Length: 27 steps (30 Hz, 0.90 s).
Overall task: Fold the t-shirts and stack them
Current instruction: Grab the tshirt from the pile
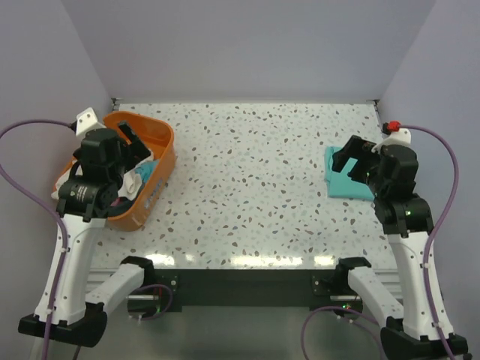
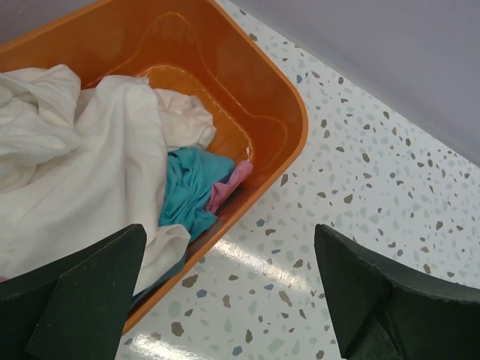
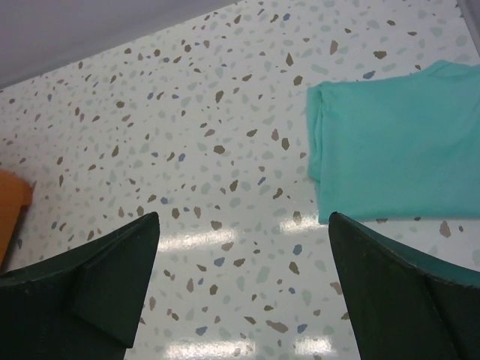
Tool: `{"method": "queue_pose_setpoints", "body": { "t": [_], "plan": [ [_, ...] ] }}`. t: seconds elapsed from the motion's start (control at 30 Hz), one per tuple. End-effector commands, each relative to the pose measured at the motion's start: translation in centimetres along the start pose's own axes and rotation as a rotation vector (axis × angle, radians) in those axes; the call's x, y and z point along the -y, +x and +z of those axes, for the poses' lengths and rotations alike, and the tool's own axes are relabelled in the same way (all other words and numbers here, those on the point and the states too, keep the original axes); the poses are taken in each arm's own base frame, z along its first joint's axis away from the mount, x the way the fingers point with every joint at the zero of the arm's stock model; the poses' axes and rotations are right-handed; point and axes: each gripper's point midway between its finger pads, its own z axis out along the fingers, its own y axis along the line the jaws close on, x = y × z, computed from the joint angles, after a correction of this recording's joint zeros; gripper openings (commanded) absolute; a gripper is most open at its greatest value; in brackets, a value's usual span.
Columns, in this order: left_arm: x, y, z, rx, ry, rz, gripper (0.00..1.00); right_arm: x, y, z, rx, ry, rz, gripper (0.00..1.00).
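Observation:
A teal-green t-shirt (image 1: 345,182) (image 3: 397,142) lies folded flat at the right side of the table. My right gripper (image 1: 351,159) (image 3: 244,225) hovers open just left of it, with only bare table between its fingers. A crumpled cream-white t-shirt (image 2: 82,165) (image 1: 136,180) fills the orange basket (image 1: 161,146) (image 2: 262,90) at the far left, with teal-blue cloth (image 2: 191,187) and a bit of pink cloth (image 2: 229,184) tucked beside it. My left gripper (image 1: 137,146) (image 2: 229,247) hangs open over the basket's right rim, holding nothing. No logo print shows on the t-shirts.
The speckled table (image 1: 247,172) stretches between the basket and the folded shirt. Plain walls close in the back and both sides. The arm bases sit at the near edge.

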Motion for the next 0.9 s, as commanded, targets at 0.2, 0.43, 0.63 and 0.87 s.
{"method": "queue_pose_setpoints", "body": {
  "t": [0.2,0.43,0.63,0.87],
  "plan": [
    [-3.7,-0.7,1.1,0.02,-0.288,-0.078,1.0,-2.0,0.2,1.4,-0.011,-0.103,0.001,0.99],
    [-4.3,1.7,2.7,-0.079,-0.365,-0.066,1.0,-3.0,2.6,2.3,-0.108,-0.165,0.002,0.99],
    [-8.8,1.2,3.1,-0.055,-0.549,-0.073,1.0,-3.2,4.2,2.9,-0.152,-0.198,-0.016,0.99],
    [-12.8,-1.3,7.6,-0.081,-0.568,-0.156,1.0,-3.6,5.0,3.5,-0.162,-0.235,-0.022,0.99]
  ]
}}
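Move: In the orange bin, the white t-shirt's heap has its middle about 14 cm to the left of the left hand, 9 cm ahead and some 22 cm below. The teal shirt lies 13 cm ahead and 3 cm left of that hand, about 27 cm down; the dark cloth is 10 cm left, 2 cm ahead, 26 cm down. From the right hand the white t-shirt is roughly 75 cm left, 9 cm ahead and 20 cm lower. Swinging left over the bin's near end towards the white t-shirt, the left hand covers about 12 cm, mostly late and fast, after first easing down; it sinks 6 cm in all, turning some 30 degrees counter-clockwise and tipping its wide-open fingers further down, still above the cloth. The empty right hand sinks 5 cm and drifts 4 cm left, open. ##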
